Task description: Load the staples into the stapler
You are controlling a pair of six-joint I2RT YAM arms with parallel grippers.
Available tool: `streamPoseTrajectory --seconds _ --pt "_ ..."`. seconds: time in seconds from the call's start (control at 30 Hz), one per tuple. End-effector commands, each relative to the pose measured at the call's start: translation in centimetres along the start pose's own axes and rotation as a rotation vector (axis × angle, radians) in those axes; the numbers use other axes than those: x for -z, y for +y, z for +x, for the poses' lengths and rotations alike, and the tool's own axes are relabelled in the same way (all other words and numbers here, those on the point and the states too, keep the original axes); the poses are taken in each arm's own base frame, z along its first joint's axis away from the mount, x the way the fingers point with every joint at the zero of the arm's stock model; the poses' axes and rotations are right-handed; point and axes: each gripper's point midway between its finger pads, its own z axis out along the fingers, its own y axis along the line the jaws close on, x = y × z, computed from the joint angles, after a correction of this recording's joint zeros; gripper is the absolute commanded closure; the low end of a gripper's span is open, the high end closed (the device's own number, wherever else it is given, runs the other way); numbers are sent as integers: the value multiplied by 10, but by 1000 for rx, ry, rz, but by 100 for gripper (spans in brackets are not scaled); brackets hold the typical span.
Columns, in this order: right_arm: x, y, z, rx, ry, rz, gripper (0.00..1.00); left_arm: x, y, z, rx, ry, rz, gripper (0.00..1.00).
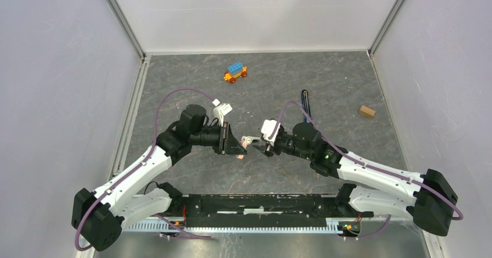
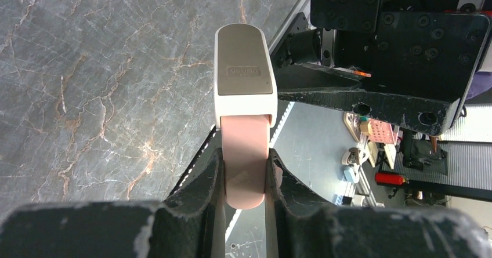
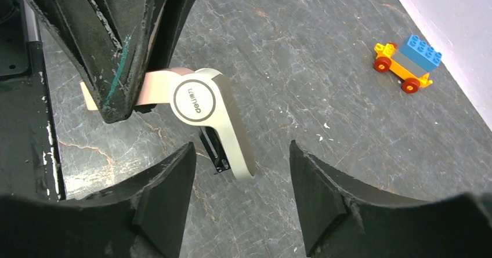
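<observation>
My left gripper (image 2: 245,165) is shut on the pink base of a small pink and white stapler (image 2: 243,72), held above the table between the two arms (image 1: 246,141). Its white top arm (image 3: 229,130) is swung open on a round hinge, and a black rail (image 3: 213,151) shows underneath. My right gripper (image 3: 241,177) is open, with its fingers either side of the white arm's tip and apart from it. In the top view the left gripper (image 1: 238,144) and the right gripper (image 1: 258,143) face each other closely. No staples are in view.
A slim dark-blue and black bar (image 1: 305,103) lies on the table behind the right arm. A toy car with a blue top (image 1: 235,72) stands at the back. A small brown block (image 1: 366,111) sits at the right. White walls enclose the table.
</observation>
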Motion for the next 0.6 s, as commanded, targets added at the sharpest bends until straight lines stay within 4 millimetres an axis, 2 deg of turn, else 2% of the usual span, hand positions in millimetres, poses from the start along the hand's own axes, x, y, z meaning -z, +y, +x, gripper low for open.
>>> streamPoseTrajectory --seconds 0.0,0.13,0.33,0.4,0.47,0.57 --pt "-7 -1 -27 47 -78 -12 37 5 -17 -11 -98 -6 56 98" --pt "-10 5 -26 50 -85 -31 49 3 -16 -7 -84 25 60 98" --pt "-6 7 -17 40 -86 -22 75 0 -17 -11 -54 65 56 98" --pt "-5 10 -12 31 -78 -30 81 3 -16 -20 -65 43 27 92" --pt "-4 17 -6 18 -67 -56 83 7 -11 -30 -76 13 -25 87" --pt "0 24 3 -13 -63 -71 84 12 -5 -45 -103 -29 -90 70"
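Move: Some 4 cm to the right hand's left, 1 cm ahead and 1 cm lower hangs the middle of the small pink-and-white stapler; its white cover and black magazine reach back towards the open right fingers. The left hand already grips its pink base, the stapler's middle lying about 3 cm ahead, 2 cm right and 1 cm above that hand. The blue stapler lies on the table about 14 cm ahead, 22 cm right and 17 cm below the right hand. Closing its fingers from well open to under half that gap, the right hand pinches the free ends of the small stapler's white cover and black magazine, after easing about 1 cm left, back and down onto them. The left hand keeps its hold on the pink base, nearly in place, lifting only about half a centimetre and tilting some 5 degrees late on. ##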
